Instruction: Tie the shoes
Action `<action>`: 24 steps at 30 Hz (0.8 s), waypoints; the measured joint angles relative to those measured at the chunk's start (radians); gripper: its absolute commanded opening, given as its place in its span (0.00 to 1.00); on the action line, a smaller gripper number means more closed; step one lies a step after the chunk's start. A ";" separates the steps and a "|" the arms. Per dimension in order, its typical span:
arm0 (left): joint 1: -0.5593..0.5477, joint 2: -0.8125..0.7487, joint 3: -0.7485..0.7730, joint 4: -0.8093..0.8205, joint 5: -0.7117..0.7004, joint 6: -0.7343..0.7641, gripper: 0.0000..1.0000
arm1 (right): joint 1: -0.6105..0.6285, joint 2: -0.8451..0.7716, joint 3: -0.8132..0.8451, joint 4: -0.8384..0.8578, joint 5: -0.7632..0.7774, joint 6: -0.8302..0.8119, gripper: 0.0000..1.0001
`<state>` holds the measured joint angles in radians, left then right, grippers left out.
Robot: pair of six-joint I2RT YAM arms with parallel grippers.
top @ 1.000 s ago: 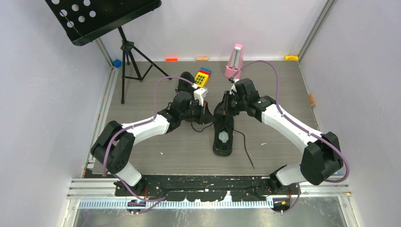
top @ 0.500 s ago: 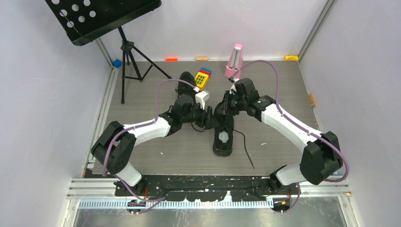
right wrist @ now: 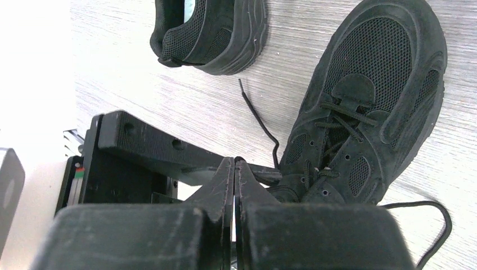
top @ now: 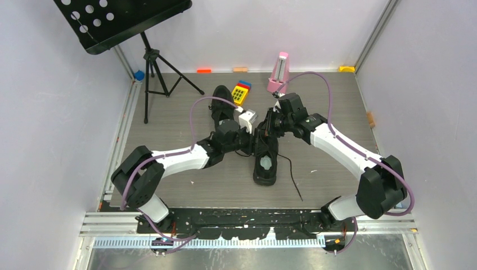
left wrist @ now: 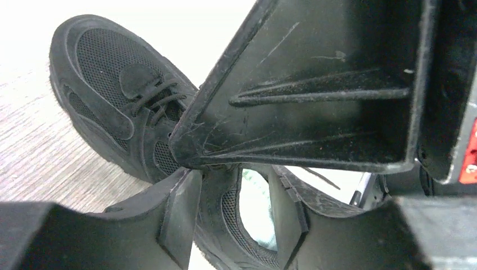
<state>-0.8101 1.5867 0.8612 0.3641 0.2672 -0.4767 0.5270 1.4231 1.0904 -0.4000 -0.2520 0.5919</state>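
Note:
Two black shoes lie on the wood floor. One shoe (top: 265, 160) lies in the middle, its heel toward me and its pale insole showing. The other shoe (top: 221, 100) lies farther back left. My left gripper (top: 254, 139) is open at the middle shoe's left side. In the left wrist view its jaws (left wrist: 233, 208) straddle the shoe's collar (left wrist: 225, 191). My right gripper (top: 270, 126) is shut over the laced part. In the right wrist view its tips (right wrist: 234, 164) press together on a dark bit of lace beside that shoe (right wrist: 365, 101). The other shoe (right wrist: 208, 28) lies beyond.
A loose lace end (top: 292, 175) trails right of the middle shoe. A pink metronome (top: 278, 73) and a yellow toy (top: 242, 91) stand behind the shoes. A music stand (top: 121, 19) on a tripod (top: 154, 67) stands at the back left. Walls close in both sides.
My left arm has moved slightly right, at the middle shoe's left side. The right arm and both shoes have stayed in place.

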 measured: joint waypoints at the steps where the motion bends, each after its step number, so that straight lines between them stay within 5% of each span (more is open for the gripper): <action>1: -0.008 0.000 0.000 0.001 -0.026 -0.009 0.42 | 0.000 0.000 0.000 0.000 0.000 0.002 0.00; 13: -0.022 0.000 -0.001 0.013 -0.206 -0.037 0.03 | 0.000 0.000 0.000 0.005 0.009 0.009 0.00; 24: -0.027 0.000 -0.001 0.015 -0.222 -0.007 0.00 | 0.000 -0.027 -0.006 0.000 0.099 0.010 0.00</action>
<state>-0.8368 1.5871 0.8600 0.3790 0.0456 -0.4839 0.5270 1.3964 1.0843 -0.3996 -0.1528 0.6018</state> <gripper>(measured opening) 0.018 0.036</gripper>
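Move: Right beside the left hand's half-open fingers, about 2 cm ahead and 1 cm to its left at the same height, is the lace by the right gripper's tips. The near shoe's middle is some 9 cm below the left hand, 1 cm back and 2 cm right; the other shoe's middle is about 13 cm ahead and 15 cm left. From the right hand, that stretch of lace is roughly 2 cm left, 1 cm back and 2 cm lower. Sliding forward about 2.5 cm and a touch left at steady height, the left hand turns some 10 degrees counter-clockwise and shuts its fingers on the lace beside the right gripper's tips. The right hand keeps its shut grip on its lace, waits until the left has closed, then eases about 1.5 cm right and forward. ##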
